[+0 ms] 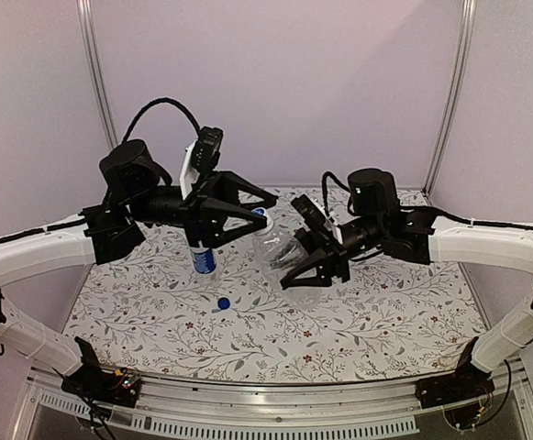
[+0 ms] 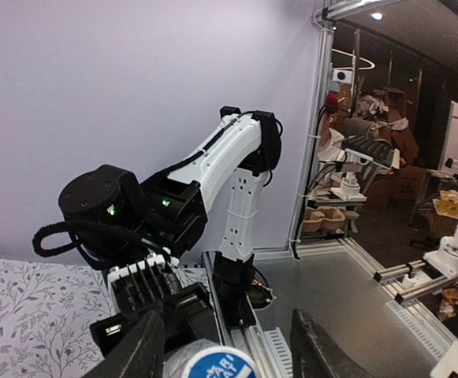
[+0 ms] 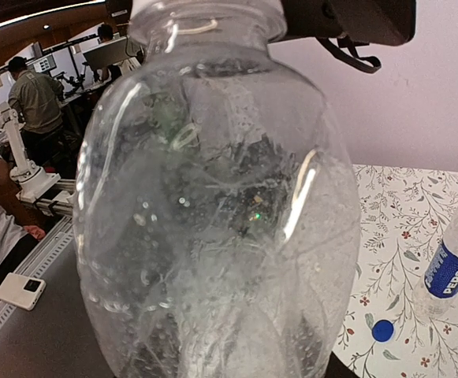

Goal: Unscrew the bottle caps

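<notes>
My right gripper (image 1: pixel 286 273) is shut on the plain clear bottle (image 1: pixel 272 241) and holds it tilted above the table; that bottle (image 3: pixel 213 205) fills the right wrist view and hides the fingers. Its whitish cap with a blue top (image 2: pixel 213 365) sits on the neck between my left gripper's (image 1: pixel 268 211) fingers (image 2: pixel 138 350). The jaws stand apart, with a clear gap on the cap's right side. The labelled bottle (image 1: pixel 203 258) stands upright on the mat under the left arm, without a cap. A solid blue cap (image 1: pixel 223 302) lies loose on the mat in front of it.
The flowered mat (image 1: pixel 358 321) covers the table. A metal rail (image 1: pixel 275 403) runs along the near edge by the arm bases. The right wrist view also shows the labelled bottle (image 3: pixel 453 264) and the loose blue cap (image 3: pixel 382 330).
</notes>
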Robot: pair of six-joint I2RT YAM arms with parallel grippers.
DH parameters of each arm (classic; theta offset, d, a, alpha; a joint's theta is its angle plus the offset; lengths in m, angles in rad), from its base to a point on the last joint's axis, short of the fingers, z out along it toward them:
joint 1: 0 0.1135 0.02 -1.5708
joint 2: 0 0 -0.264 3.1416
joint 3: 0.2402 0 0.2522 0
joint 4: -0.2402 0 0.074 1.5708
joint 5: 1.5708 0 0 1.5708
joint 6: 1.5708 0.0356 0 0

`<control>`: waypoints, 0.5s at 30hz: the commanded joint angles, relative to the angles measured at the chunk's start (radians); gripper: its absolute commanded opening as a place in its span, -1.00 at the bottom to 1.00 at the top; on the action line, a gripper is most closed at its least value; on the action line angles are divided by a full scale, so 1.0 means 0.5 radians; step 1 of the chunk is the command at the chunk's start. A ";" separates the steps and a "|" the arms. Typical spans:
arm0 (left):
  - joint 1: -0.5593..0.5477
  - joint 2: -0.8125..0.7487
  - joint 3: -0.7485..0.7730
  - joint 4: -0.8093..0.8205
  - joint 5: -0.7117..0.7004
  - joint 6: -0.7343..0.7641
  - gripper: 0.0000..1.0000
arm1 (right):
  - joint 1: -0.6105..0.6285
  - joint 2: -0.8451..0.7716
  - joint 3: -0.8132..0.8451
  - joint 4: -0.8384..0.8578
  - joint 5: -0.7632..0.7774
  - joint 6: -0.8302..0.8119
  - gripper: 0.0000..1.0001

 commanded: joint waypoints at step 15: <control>0.014 -0.007 -0.004 0.028 -0.013 0.035 -0.44 | -0.005 0.008 0.062 0.031 0.061 0.040 -0.48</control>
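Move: The blue printed cap of the clear bottle sits between the left gripper's open fingers, about 1 cm to the right of and 1 cm below the left hand, with no forward offset. The loose blue cap lies roughly 5 cm ahead, 8 cm left and 39 cm below; the Pepsi bottle stands some 13 cm ahead, 13 cm left and 29 cm below. From the right hand, holding the bottle body, the printed cap is about 1 cm ahead, 5 cm left and 11 cm up. Hold the left gripper in place around the clear bottle's cap, pointing right with no wrist turn, and close its fingers from roughly half open to a third open, so that they come in close on both sides of the cap. Keep the right gripper still with its hold on the bottle body. ##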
